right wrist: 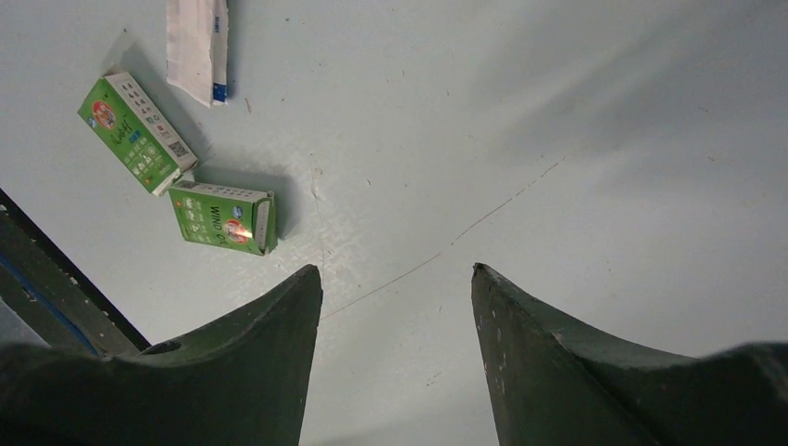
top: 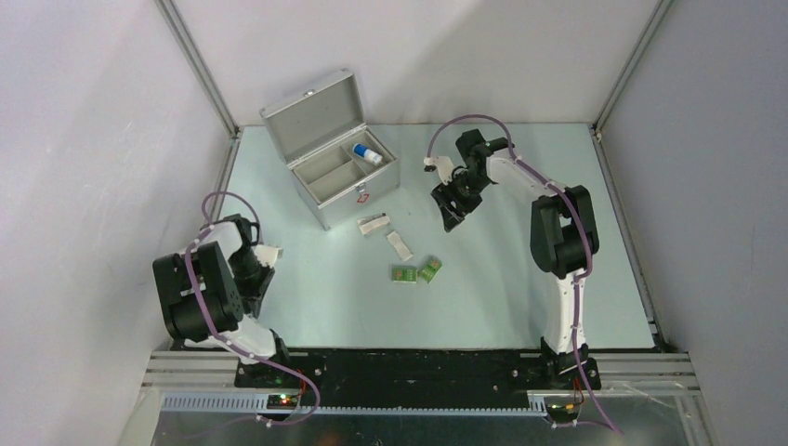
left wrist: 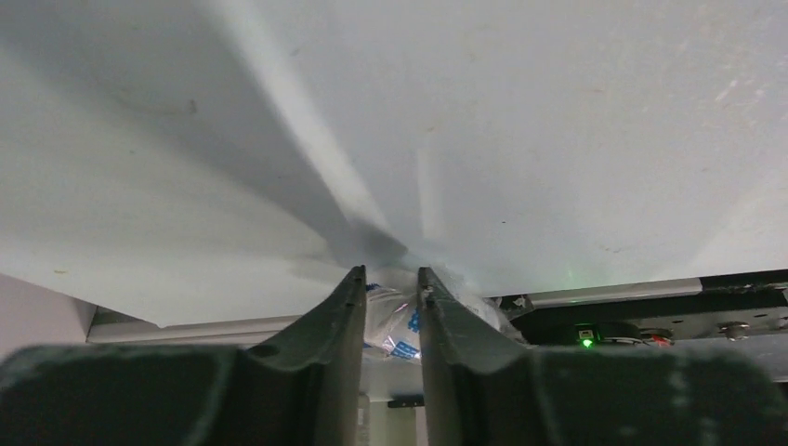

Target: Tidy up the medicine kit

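The medicine kit (top: pixel 346 181) is a silver case standing open at the back left of the table, its lid (top: pixel 311 116) raised. A blue-and-white bottle (top: pixel 366 154) lies in its right compartment. My left gripper (top: pixel 265 255) is low at the table's left side. In the left wrist view the left gripper (left wrist: pixel 390 274) is shut on a crinkled clear packet (left wrist: pixel 395 321) with blue print. My right gripper (top: pixel 453 209) hangs open right of the case. The right wrist view shows the right gripper (right wrist: pixel 397 271) over bare table with nothing between its fingers.
Two white sachets (top: pixel 374 224) (top: pixel 400 245) lie in front of the case. Two green boxes (top: pixel 403 274) (top: pixel 429 269) sit nearer the middle; the green boxes (right wrist: pixel 139 133) (right wrist: pixel 223 216) and a white sachet (right wrist: pixel 197 42) show in the right wrist view. Grey walls enclose three sides.
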Robot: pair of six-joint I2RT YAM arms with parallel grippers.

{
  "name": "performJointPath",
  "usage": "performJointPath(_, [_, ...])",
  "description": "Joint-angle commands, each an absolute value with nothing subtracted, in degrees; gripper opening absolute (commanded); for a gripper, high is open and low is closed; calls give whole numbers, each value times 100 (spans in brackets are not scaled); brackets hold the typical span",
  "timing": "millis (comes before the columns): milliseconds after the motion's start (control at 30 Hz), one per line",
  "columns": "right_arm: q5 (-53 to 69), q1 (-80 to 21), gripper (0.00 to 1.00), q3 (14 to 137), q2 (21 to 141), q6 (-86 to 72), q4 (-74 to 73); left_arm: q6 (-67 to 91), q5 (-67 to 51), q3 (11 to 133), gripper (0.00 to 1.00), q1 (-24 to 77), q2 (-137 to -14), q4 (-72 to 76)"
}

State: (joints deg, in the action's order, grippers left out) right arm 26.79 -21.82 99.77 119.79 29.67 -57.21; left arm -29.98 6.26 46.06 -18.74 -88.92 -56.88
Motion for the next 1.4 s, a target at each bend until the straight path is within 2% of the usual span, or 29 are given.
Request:
performJointPath(0, [2558, -2221, 64, 9924, 11750, 3106, -5696, -2955, 290, 4912, 26, -1916, -8831, -5792])
performJointPath(33, [2536, -2221, 64, 9906, 11742, 3108, -5680, -2941, 178, 4974, 20, -1914, -8849, -5853])
performJointPath(167, [2503, -2230, 64, 9816, 11688, 3128, -5647, -2850, -454, 5436, 14, -1810, -8865, -6068])
performJointPath(367, [2458, -2252, 64, 9748, 11636, 3188, -5627, -2665, -1440, 6573, 12, -856, -8591, -6244])
performJointPath(567, [2414, -2234, 64, 9628, 11522, 3284, -5612, -2566, -1907, 8561, 12, 399, -8854, -6287])
performJointPath(833, [2382, -2117, 64, 9316, 11182, 3319, -5581, -1674, -2370, 12729, 11, 1053, -11174, -6076])
performJointPath(967, [2381, -2040, 64, 9169, 11025, 3330, -5588, -1634, -2226, 13901, 10, 1326, -12275, -5765])
performJointPath(1133, [2344, -2004, 64, 9003, 10892, 3361, -5584, -1526, -1744, 14367, 9, 1565, -13034, -5178])
performJointPath(1367, [2295, -2002, 64, 8905, 10828, 3382, -5567, -1545, -1124, 14023, 7, 1625, -13247, -4899])
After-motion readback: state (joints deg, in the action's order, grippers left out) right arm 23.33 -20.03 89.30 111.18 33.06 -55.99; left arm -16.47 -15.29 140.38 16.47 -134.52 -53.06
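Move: The wrapped bandage roll lies right at the left fingertips, its middle about 3 cm back, 1 cm right and 1 cm lower. From that hand the metal box's middle is about 36 cm ahead, 22 cm right and 5 cm up; the blue-and-white roll inside it about 41 ahead, 29 right, 8 up; the white packet 23 ahead, 31 right. From the right hand, the wrapped roll is about 26 cm back, 50 left, 7 lower. The left fingers close on the front end of the bandage roll's plastic wrapper and carry it forward some 41 cm and right nearly 30, arcing up about 26 cm, then sinking 10 over the box's right compartment beside the other roll, fingertips swinging up to aim forward-right and down. The open, empty right hand eases about 4 cm right and back. ##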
